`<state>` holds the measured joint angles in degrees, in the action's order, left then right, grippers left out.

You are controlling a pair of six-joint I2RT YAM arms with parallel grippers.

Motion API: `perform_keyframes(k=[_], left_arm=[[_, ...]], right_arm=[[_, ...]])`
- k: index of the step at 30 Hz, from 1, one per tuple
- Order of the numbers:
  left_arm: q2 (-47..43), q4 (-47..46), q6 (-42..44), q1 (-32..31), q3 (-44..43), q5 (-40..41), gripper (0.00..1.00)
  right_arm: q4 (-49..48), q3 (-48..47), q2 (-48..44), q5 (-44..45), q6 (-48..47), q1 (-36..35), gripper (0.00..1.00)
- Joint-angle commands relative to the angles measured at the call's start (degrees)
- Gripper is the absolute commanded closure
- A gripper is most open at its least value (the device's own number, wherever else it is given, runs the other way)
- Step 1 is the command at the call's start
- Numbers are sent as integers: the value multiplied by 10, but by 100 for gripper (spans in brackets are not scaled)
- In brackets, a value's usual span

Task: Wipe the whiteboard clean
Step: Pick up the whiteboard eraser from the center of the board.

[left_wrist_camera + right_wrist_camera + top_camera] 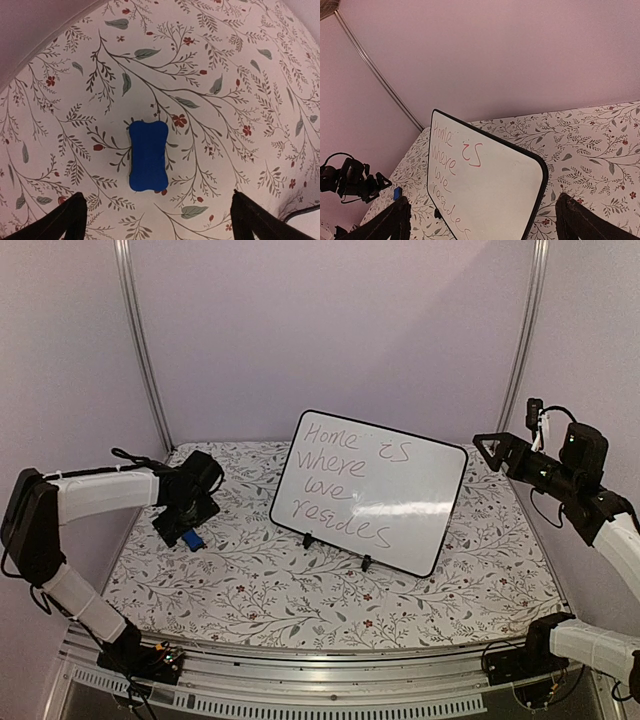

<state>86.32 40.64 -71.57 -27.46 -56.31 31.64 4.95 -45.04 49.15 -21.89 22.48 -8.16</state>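
The whiteboard (370,490) stands propped on small black feet mid-table, with reddish-purple handwriting down its left half; the right wrist view also shows the whiteboard (485,170). A small blue eraser (147,156) lies flat on the floral cloth, and the top view shows this eraser (193,539) left of the board. My left gripper (182,527) hovers just above it, pointing down. In its wrist view the left gripper (157,222) is open and the eraser lies just ahead of its fingertips (65,220). My right gripper (490,448) hangs open in the air by the board's upper right corner, holding nothing.
The floral tablecloth (300,585) covers the table. Pale walls and metal frame posts (140,340) close in the back and sides. The left arm (350,180) shows at the far side of the board in the right wrist view.
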Motion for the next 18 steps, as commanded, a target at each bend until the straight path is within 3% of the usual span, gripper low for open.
perform_keyframes(k=[1, 9, 18], left_arm=[[30, 9, -57, 27, 8, -20, 0], [36, -82, -31, 52, 41, -45, 11], [89, -110, -13, 73, 34, -71, 25]], right_arm=[[-9, 6, 0, -11, 5, 4, 1], [-10, 13, 3, -13, 10, 3, 1], [-12, 18, 0, -12, 13, 3, 1]])
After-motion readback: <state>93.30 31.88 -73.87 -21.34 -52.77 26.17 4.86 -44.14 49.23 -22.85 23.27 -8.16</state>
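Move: The left hand hangs wide open almost over the blue whiteboard eraser, which lies roughly 8 cm below it, 1 cm ahead and 2 cm to its left. From that hand the middle of the whiteboard is some 39 cm to the right and 15 cm farther out; the board's left clip stands about 24 cm to the right and 1 cm ahead. From the right hand, the eraser is around 56 cm left, 3 cm ahead and 30 cm down. The left hand sinks about 5 cm towards the eraser, its slanted fingers straddling the eraser's width, first shifting nearly 2 cm left and then edging about 1 cm forward while the wrist turns slightly counter-clockwise. Once under way down, the fingers begin to draw in from wide open to about three quarters, and they end close above the eraser, one to each side, with no grip on it yet. ##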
